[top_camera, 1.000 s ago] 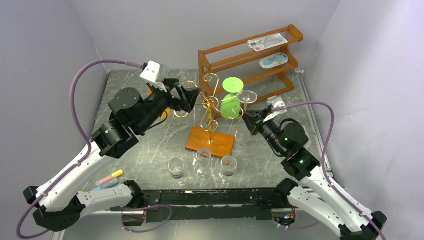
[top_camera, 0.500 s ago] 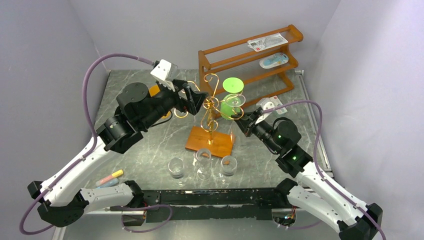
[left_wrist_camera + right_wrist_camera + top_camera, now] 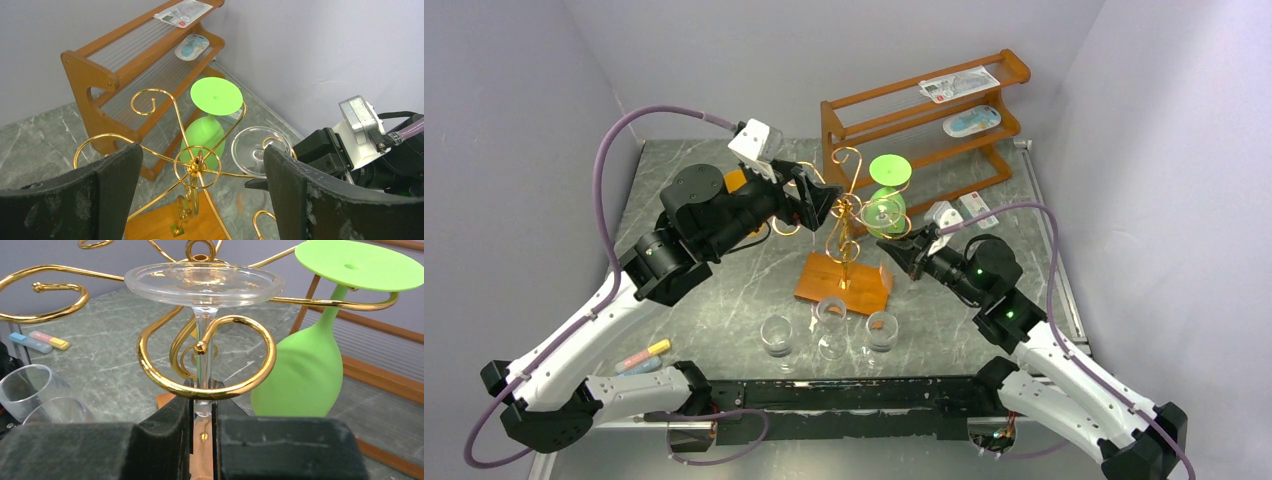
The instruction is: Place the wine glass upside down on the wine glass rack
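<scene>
My right gripper [image 3: 202, 410] is shut on the stem of a clear wine glass [image 3: 202, 284], held upside down with its round foot on top. The stem runs through the curl of a gold scroll arm [image 3: 210, 385] of the wine glass rack [image 3: 844, 215]. The foot sits just above that curl; I cannot tell if they touch. The bowl is hidden below my fingers. The glass's foot [image 3: 257, 151] also shows in the left wrist view. My left gripper [image 3: 200, 160] is open wide, hovering over the rack's hub with nothing in it. A green wine glass [image 3: 886, 195] hangs upside down on another arm.
The rack's orange-brown base [image 3: 844, 283] lies mid-table. A brown three-tier shelf [image 3: 924, 110] with packets stands behind. Three clear glasses [image 3: 829, 325] stand near the front edge. Pastel markers [image 3: 644, 355] lie front left. Grey walls close in both sides.
My right gripper has carried the clear glass left and down, from beside the green glass into the rack's scroll arm. My left gripper moved right, toward the rack's top.
</scene>
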`<state>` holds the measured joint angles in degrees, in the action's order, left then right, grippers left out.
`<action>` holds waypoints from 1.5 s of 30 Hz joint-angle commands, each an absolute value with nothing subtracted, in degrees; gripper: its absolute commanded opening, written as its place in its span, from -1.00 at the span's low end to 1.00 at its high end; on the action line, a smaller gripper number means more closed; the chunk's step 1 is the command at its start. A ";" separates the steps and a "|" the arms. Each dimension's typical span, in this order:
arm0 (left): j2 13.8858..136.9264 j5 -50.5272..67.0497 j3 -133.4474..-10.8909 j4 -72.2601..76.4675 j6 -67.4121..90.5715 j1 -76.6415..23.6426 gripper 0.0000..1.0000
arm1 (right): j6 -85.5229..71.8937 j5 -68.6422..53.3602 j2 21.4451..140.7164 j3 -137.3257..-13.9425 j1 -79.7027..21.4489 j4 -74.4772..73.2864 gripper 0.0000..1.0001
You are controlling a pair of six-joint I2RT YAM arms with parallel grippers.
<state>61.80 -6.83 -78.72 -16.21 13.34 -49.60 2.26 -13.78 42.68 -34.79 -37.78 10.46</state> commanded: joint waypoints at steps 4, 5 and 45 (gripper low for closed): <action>60.26 -6.32 -79.12 -17.14 13.73 -49.86 0.88 | 3.49 -15.68 38.50 -33.40 -37.81 12.92 -1.00; 60.21 -6.02 -79.10 -17.12 13.75 -49.86 0.88 | 3.45 -15.66 38.16 -33.40 -37.76 12.50 -1.00; 59.83 -4.68 -79.13 -18.64 13.72 -49.85 0.89 | -4.82 -2.95 36.39 -34.60 -37.79 3.91 -0.12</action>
<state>60.60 -5.89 -78.70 -17.32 13.93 -49.60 -1.72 -3.97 38.24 -32.10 -37.85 7.18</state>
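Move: The clear wine glass is already upside down, its stem pinched in the right fingers. The rack's near-right curl lies about 3 cm above the right hand and 2 cm to its right, level fore and aft. The rack's hub is some 3 cm ahead, 6 cm left and 3 cm up; the hanging green glass is about 9 cm ahead, 1 cm right and 2 cm lower. From the left hand the curl is roughly 11 cm right, 1 cm ahead and 11 cm below. Backing off and rising about 2 cm first, the right hand carries the upturned glass some 3 cm to the right with a slight clockwise turn, then eases forward and down about 3.5 cm to bring the foot down onto the curl. Near the bottom the fingers open part way and let go of the stem, staying around it. ##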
